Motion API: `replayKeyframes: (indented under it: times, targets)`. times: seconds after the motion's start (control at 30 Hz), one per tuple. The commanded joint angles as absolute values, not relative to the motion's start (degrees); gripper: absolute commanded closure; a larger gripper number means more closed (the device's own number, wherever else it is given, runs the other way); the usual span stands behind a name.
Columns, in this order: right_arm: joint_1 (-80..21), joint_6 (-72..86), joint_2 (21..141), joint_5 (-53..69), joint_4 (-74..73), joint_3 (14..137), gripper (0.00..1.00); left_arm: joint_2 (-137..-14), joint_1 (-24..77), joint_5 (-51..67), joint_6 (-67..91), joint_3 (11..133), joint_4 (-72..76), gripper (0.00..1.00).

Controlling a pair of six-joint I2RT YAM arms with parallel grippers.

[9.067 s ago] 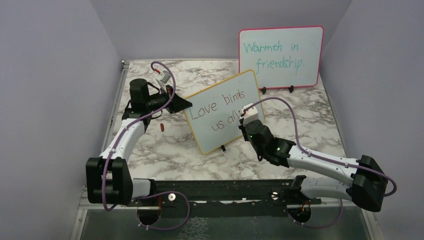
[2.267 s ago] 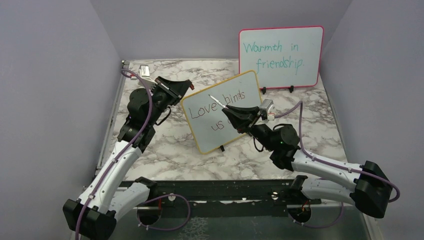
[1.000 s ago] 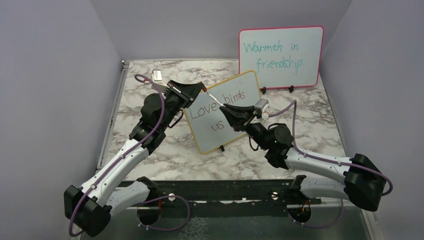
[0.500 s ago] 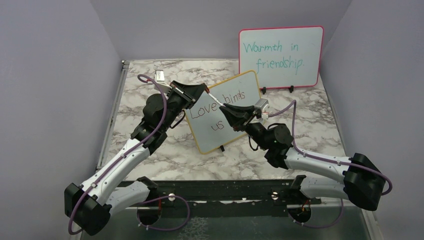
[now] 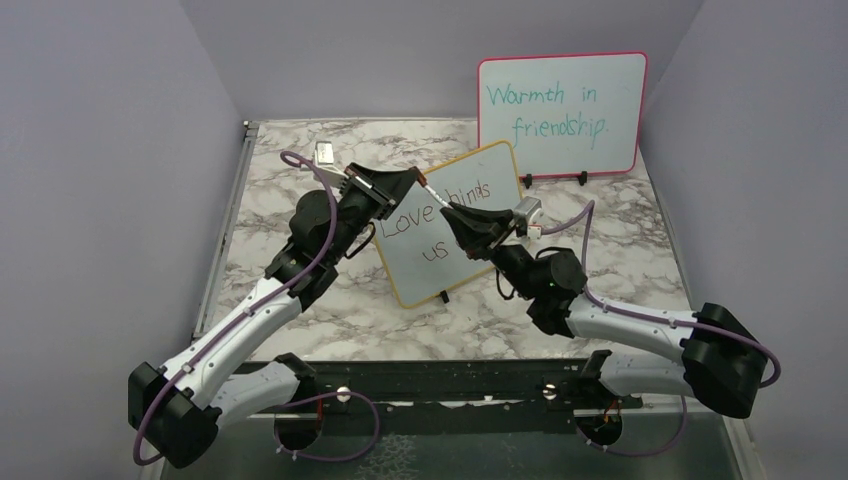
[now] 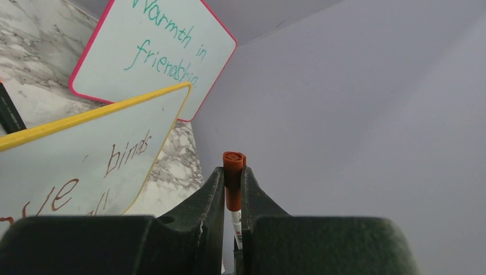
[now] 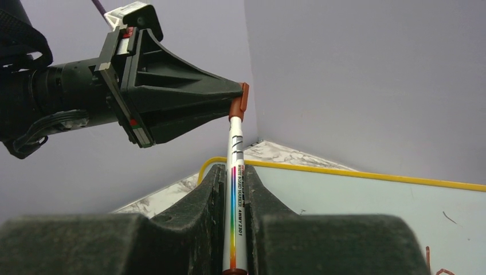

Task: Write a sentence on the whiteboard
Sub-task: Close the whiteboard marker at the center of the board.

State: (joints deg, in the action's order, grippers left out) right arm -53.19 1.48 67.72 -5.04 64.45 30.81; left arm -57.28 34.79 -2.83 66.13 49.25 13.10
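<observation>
The yellow-framed whiteboard [image 5: 428,272] leans tilted at the table's middle. On it is the sentence [image 5: 405,220]: "Love binds us" shows, and the rest is behind my right gripper. Above the board, my right gripper [image 5: 450,212] is shut on a white marker [image 5: 436,196] by its barrel. My left gripper [image 5: 418,181] is shut on the orange-brown cap [image 5: 422,181], which sits over the marker's tip. The left wrist view shows the cap [image 6: 233,165] pinched in that gripper [image 6: 234,172]. The right wrist view shows the marker [image 7: 235,154] running up from the right gripper [image 7: 232,169] into the cap [image 7: 239,103].
A pink-framed board [image 5: 560,115] with teal writing stands at the back right against the wall. A small pale camera sits on my left arm. Purple walls close in the left, the back and the right.
My left gripper has crept a little to the right with the cap, closer to the right gripper. The right gripper and marker have risen and shifted, and the whiteboard has stayed put.
</observation>
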Motion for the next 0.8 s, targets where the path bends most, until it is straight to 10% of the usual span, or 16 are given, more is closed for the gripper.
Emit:
replayKeyframes:
  times: [0.0,0.3,0.6,0.77]
  targets:
    - [-53.53,0.92,69.39,-6.08,71.35,31.79,0.99,-58.32,37.63,-2.53,67.59,48.30,16.66,1.00]
    - [-53.52,2.55,71.20,-7.52,78.25,30.93,0.99,-57.93,41.60,-4.69,64.97,46.73,19.15,0.99]
    - [-53.53,5.61,70.07,-7.93,79.76,29.05,0.99,-52.56,41.52,-6.60,56.20,44.91,20.87,0.53]
    - [-53.53,7.37,67.29,-6.96,77.59,27.89,0.99,-51.41,40.27,-5.01,51.57,45.35,21.92,0.44]
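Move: My left hand already pinches the brown cap on the tip of the whiteboard marker; the middle of the marker lies about 4 cm back, 5 cm to the right and 3 cm below it. The yellow-edged board's centre is some 4 cm ahead, 7 cm right and 27 cm below that hand. My right hand still grips the marker body, with the cap about 6 cm ahead, 6 cm left and 4 cm above; from there the yellow-edged board's centre is roughly 9 cm ahead, level sideways and 24 cm below. I push the cap down along the marker with my left hand, about 2 cm to the right and slightly back and up, while my right hand keeps its grip and rises 1.5 cm, rolling some 10 degrees. Then my left fingers open wide, let go of the cap and draw back about 2 cm, tilting up as they come clear. ##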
